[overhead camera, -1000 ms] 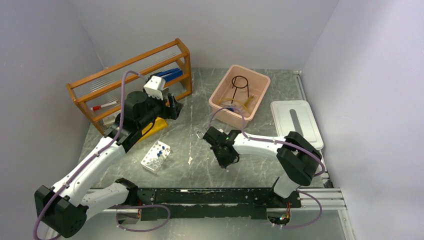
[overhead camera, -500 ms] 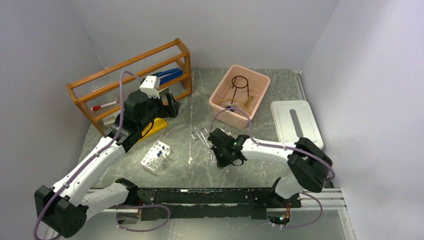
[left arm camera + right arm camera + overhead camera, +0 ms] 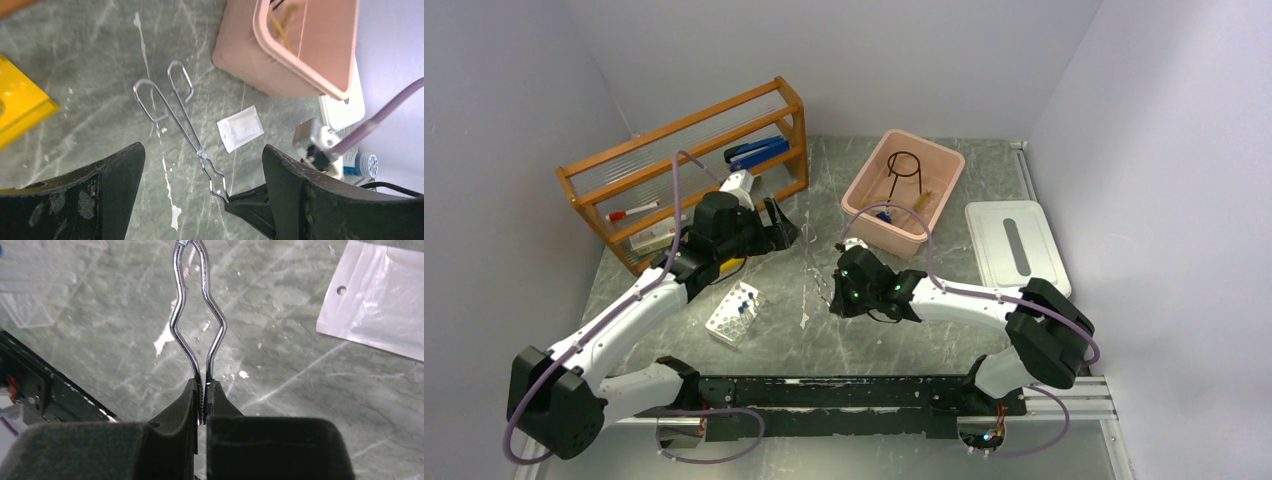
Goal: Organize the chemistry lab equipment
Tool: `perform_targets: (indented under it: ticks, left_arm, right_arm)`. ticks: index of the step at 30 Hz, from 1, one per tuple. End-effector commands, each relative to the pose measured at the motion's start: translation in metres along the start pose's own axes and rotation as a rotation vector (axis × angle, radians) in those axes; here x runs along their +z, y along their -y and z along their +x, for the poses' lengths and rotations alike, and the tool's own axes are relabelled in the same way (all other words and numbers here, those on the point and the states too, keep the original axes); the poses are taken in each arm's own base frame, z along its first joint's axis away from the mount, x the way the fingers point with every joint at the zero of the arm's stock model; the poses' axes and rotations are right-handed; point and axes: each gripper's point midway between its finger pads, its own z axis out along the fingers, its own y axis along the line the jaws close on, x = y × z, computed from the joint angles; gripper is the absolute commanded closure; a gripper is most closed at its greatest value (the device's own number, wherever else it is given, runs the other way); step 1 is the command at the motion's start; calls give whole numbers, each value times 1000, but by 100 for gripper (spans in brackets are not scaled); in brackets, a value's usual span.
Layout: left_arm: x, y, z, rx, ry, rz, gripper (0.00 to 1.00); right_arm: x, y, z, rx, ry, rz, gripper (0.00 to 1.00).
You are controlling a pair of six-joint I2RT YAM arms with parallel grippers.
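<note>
The metal scissor-like tongs (image 3: 176, 107) lie stretched over the green marble table, loop handles away from the right arm. My right gripper (image 3: 205, 385) is shut on their two wavy tips (image 3: 216, 342); in the top view it (image 3: 836, 298) sits just left of table centre, with the tongs (image 3: 820, 274) faint beside it. My left gripper (image 3: 201, 148) hangs open and empty above the tongs' pivot, its fingers wide on either side. In the top view the left gripper (image 3: 782, 228) points right. The black wire ring tripod (image 3: 904, 166) and amber rubber tube (image 3: 916, 206) rest in the pink bin (image 3: 946, 166).
A small white plastic bag (image 3: 240, 129) lies right of the tongs. A white rack of blue-capped vials (image 3: 736, 312) and a yellow block (image 3: 20, 110) sit under the left arm. The orange wooden shelf (image 3: 686, 160) stands back left, a white lid (image 3: 1016, 245) at right.
The right gripper has shut on the tongs' tips and swung left. The left arm has come down and right toward the tongs, its jaws spread wide.
</note>
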Motion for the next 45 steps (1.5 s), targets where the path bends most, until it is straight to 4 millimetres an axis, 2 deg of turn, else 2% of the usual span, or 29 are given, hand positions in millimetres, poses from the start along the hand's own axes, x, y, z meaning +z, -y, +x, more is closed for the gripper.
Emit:
perform_targets:
  ticks: [1, 7, 11, 15, 18, 25, 28, 30, 31, 33, 34, 38, 45]
  left_arm:
    - [11, 12, 18, -63, -68, 92, 10]
    - [26, 27, 30, -71, -106, 216, 13]
    - [34, 21, 37, -89, -113, 203, 19]
    - [35, 14, 32, -104, -53, 181, 29]
    - [33, 15, 25, -104, -5, 192, 43]
    - [29, 33, 15, -79, 13, 273, 94]
    - [23, 43, 10, -40, 13, 319, 95]
    - [18, 51, 5, -8, 25, 352, 95]
    - [14, 55, 2, 10, 31, 365, 95]
    - [8, 60, -4, 43, 45, 379, 95]
    - [4, 63, -7, 59, 50, 392, 95]
    - [-15, 81, -14, 113, 55, 473, 95]
    - [-39, 114, -21, 102, 38, 635, 95]
  right_arm:
    - [-7, -27, -43, 66, 164, -85, 100]
    - [-16, -44, -55, 87, 210, -172, 100]
    - [-24, -53, -57, 93, 216, -219, 100]
    - [-34, -59, -62, 85, 247, -267, 100]
    - [-39, -63, -63, 70, 263, -300, 100]
    - [-47, -67, -66, 53, 279, -326, 100]
    - [-51, -66, -69, 54, 285, -329, 100]
    - [-53, -62, -72, 73, 281, -324, 72]
    - [-56, -59, -76, 88, 287, -323, 62]
    - [-66, -55, -87, 118, 324, -338, 46]
    - [-72, -55, -92, 121, 346, -355, 42]
    - [-95, -66, -123, 88, 434, -427, 34]
    - [-108, -103, -156, 23, 460, -569, 34]
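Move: The left hand is open and empty. The middle of the tongs, near their pivot, lies about 7 cm to its right, 12 below and 1 back. From that hand the plastic bag is roughly 5 cm back and 17 right, the pink bin 10 ahead and 23 right, and the yellow rack 15 left and 2 back. The right hand pinches the tongs by their jaw tips, with their middle about 9 cm ahead, 3 left and 3 up from it. Up some 7 cm and a little left, the right hand presents the tongs, its left side rolling up 20 degrees. The left hand sinks and goes right to them, its fingers closing on the handle shafts just above the pivot. The right fingers then open, let go of the jaw tips and go on up and forward, while the left hand keeps its grip and lifts about 8 cm, turning clockwise. ##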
